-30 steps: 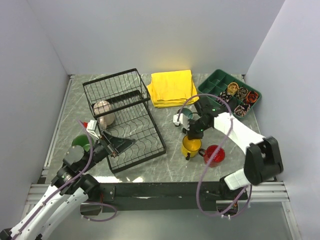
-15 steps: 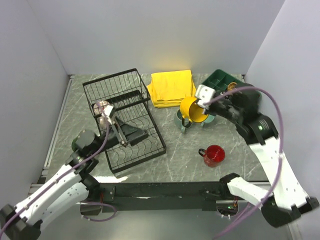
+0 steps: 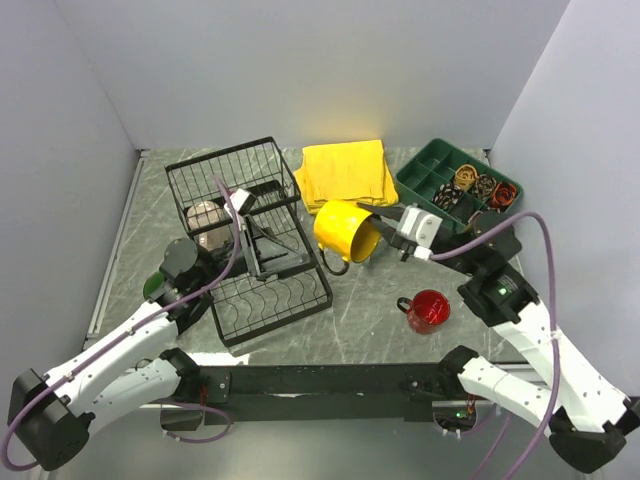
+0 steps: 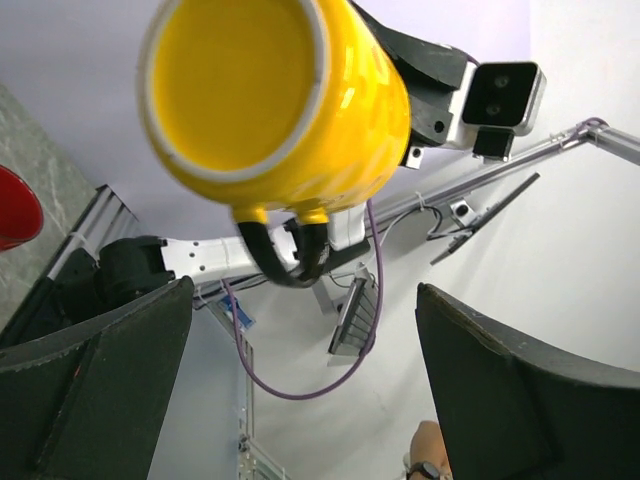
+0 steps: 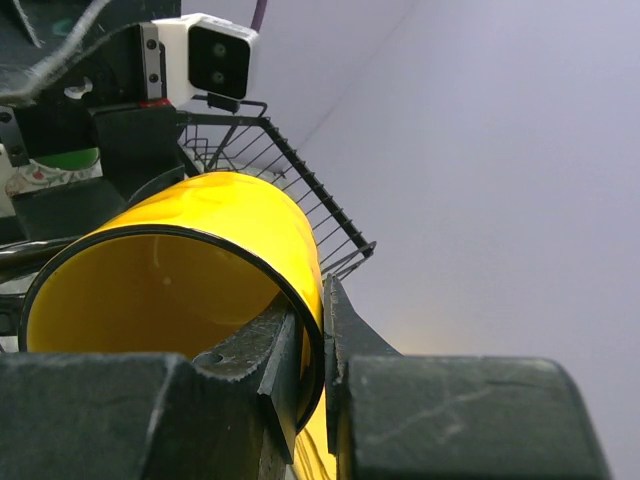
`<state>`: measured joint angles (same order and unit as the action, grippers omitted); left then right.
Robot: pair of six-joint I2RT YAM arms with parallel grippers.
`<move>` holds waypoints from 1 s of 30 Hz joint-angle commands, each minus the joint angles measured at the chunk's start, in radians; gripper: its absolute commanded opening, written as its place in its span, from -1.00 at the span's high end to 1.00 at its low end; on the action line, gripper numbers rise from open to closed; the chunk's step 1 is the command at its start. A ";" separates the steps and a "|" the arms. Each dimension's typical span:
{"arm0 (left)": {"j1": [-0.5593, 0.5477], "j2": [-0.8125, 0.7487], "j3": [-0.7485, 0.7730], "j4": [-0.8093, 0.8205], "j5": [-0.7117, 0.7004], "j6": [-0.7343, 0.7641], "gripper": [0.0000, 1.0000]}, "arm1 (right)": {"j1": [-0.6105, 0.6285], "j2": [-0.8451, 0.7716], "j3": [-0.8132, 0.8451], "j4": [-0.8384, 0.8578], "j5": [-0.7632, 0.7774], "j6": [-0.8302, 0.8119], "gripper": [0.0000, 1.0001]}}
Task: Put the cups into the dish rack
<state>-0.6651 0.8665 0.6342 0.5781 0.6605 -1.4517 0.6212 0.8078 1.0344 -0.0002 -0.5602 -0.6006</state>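
A yellow cup (image 3: 343,231) hangs tilted in the air just right of the black wire dish rack (image 3: 297,297), handle down. My right gripper (image 3: 377,232) is shut on its rim (image 5: 322,340), one finger inside the cup (image 5: 170,270) and one outside. My left gripper (image 3: 283,254) stands open over the rack's plate tray, facing the yellow cup (image 4: 275,100), nothing between its fingers (image 4: 100,385). A red cup (image 3: 428,310) sits on the table. A beige cup (image 3: 207,222) lies in the rack's basket. A dark green cup (image 3: 158,286) shows partly behind my left arm.
A folded yellow cloth (image 3: 345,172) lies to the right of the rack's back part. At the back right stands a green divided tray (image 3: 437,172) holding several small rolled items. Grey walls close in the table on three sides.
My right gripper lifted the yellow cup off the table and carried it left toward the rack. My left gripper swung up over the rack and turned toward the cup.
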 commanded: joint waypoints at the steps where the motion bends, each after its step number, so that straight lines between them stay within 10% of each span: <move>1: -0.017 0.028 0.033 0.117 0.053 -0.019 -0.94 | 0.040 0.016 0.007 0.247 0.078 0.016 1.00; 30: -0.050 0.221 0.122 0.350 0.133 -0.098 0.03 | 0.103 0.053 -0.131 0.401 -0.018 0.012 1.00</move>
<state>-0.6983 1.0843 0.6903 0.8135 0.7692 -1.5375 0.7086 0.8722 0.9157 0.2794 -0.5426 -0.6178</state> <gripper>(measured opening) 0.500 0.149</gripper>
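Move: The left hand is empty; the yellow cup, held in the air, has its middle about 8 cm to its right, 5 cm ahead and roughly level, with the handle on the near side. Far below that hand stand the dish rack, some 17 cm ahead and 8 cm left, and the blue-green cup, about 24 cm ahead and 16 cm right. From the right hand, the left gripper is 13 cm left and 8 cm back; the yellow cup's middle is 5 cm left and 3 cm back. Still pinching the yellow cup by its rim, the right hand carries it about 3 cm left towards the open left gripper in the first half second, then all but stops. The left hand meets it, easing some 3 cm right and turning about 10 degrees clockwise, while its fingers close to half open on either side of the handle; no grip can be seen yet. ##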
